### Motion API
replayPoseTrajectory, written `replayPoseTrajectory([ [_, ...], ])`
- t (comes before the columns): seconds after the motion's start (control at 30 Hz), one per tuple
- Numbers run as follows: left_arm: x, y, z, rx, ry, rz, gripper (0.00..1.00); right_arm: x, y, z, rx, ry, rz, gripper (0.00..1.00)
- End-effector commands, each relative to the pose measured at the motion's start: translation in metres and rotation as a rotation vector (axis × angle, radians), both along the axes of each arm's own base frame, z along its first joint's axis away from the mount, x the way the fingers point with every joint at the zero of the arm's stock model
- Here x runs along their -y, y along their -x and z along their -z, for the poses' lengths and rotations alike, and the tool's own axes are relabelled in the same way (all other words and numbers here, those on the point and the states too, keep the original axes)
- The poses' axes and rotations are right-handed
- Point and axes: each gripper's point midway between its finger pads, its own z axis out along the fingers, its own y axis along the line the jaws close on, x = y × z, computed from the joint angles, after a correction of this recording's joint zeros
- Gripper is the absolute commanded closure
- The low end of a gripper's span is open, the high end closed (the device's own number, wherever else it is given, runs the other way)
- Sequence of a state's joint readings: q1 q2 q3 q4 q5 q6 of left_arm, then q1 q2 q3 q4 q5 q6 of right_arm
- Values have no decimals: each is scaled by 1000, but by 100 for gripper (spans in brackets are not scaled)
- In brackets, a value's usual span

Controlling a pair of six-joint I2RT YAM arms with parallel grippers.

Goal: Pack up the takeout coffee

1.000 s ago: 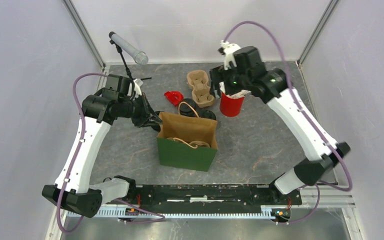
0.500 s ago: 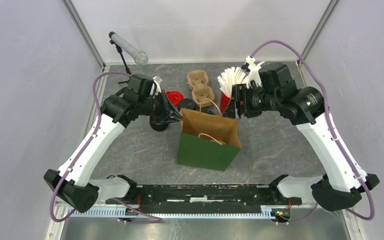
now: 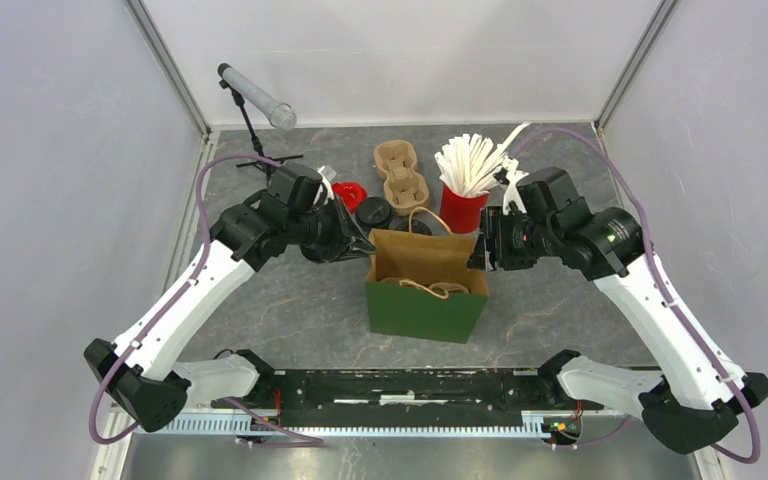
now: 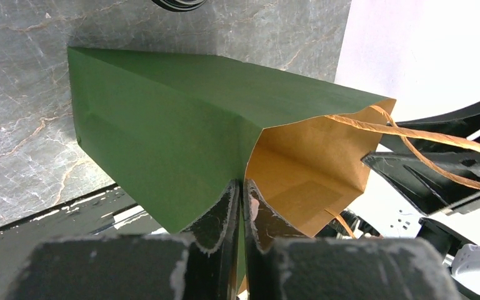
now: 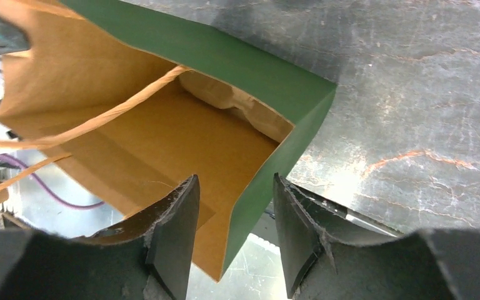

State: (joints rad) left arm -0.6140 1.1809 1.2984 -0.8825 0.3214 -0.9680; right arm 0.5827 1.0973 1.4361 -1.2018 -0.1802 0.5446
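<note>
A green paper bag with a brown inside and twine handles stands open at the table's middle. My left gripper is shut on the bag's left rim; in the left wrist view its jaws pinch the paper wall. At the bag's right rim, my right gripper is open. In the right wrist view its fingers straddle the green side wall without pressing it. Behind the bag lie a cardboard cup carrier, a red lid and a black lid. I cannot single out the takeout coffee itself.
A red cup full of white sticks stands just behind the bag's right corner, close to my right wrist. A grey tube on a small black stand occupies the back left corner. White walls enclose the table on three sides.
The bag slid right and turned square, carried by my left gripper. My right arm swung from the red cup down to the bag's right rim, its jaws narrowing.
</note>
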Motion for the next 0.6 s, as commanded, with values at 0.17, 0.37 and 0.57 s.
replayPoseTrajectory([
  [0.17, -2, -9, -34, 142, -12, 25, 65, 21, -26, 23, 89, 155, 56, 81],
  [0.37, -45, -23, -49, 315, -315, 83, 9, 31, -33, 8, 121, 215, 73, 100],
  [0.57, -70, -65, -41, 354, -549, 90, 0, 34, -21, 11, 113, 204, 46, 100],
])
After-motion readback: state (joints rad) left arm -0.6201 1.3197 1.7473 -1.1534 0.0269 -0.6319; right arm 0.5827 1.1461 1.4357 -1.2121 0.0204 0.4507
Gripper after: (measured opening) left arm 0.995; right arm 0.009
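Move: The left fingers already pinch the bag's left edge, with one black cup about 14 cm ahead and a second 10 cm ahead and 8 cm right, both about 20 cm lower. The bag's right edge lies just below the right fingertips, about 3 cm down; from that hand the second cup is some 13 cm ahead and 13 cm left, the red tub 18 cm ahead and 2 cm left, both well below. Right hand sinks 3 cm, shifts forward-right, pinching bag's right edge; left opens wide, rises 6 cm, withdrawing forward-left. ##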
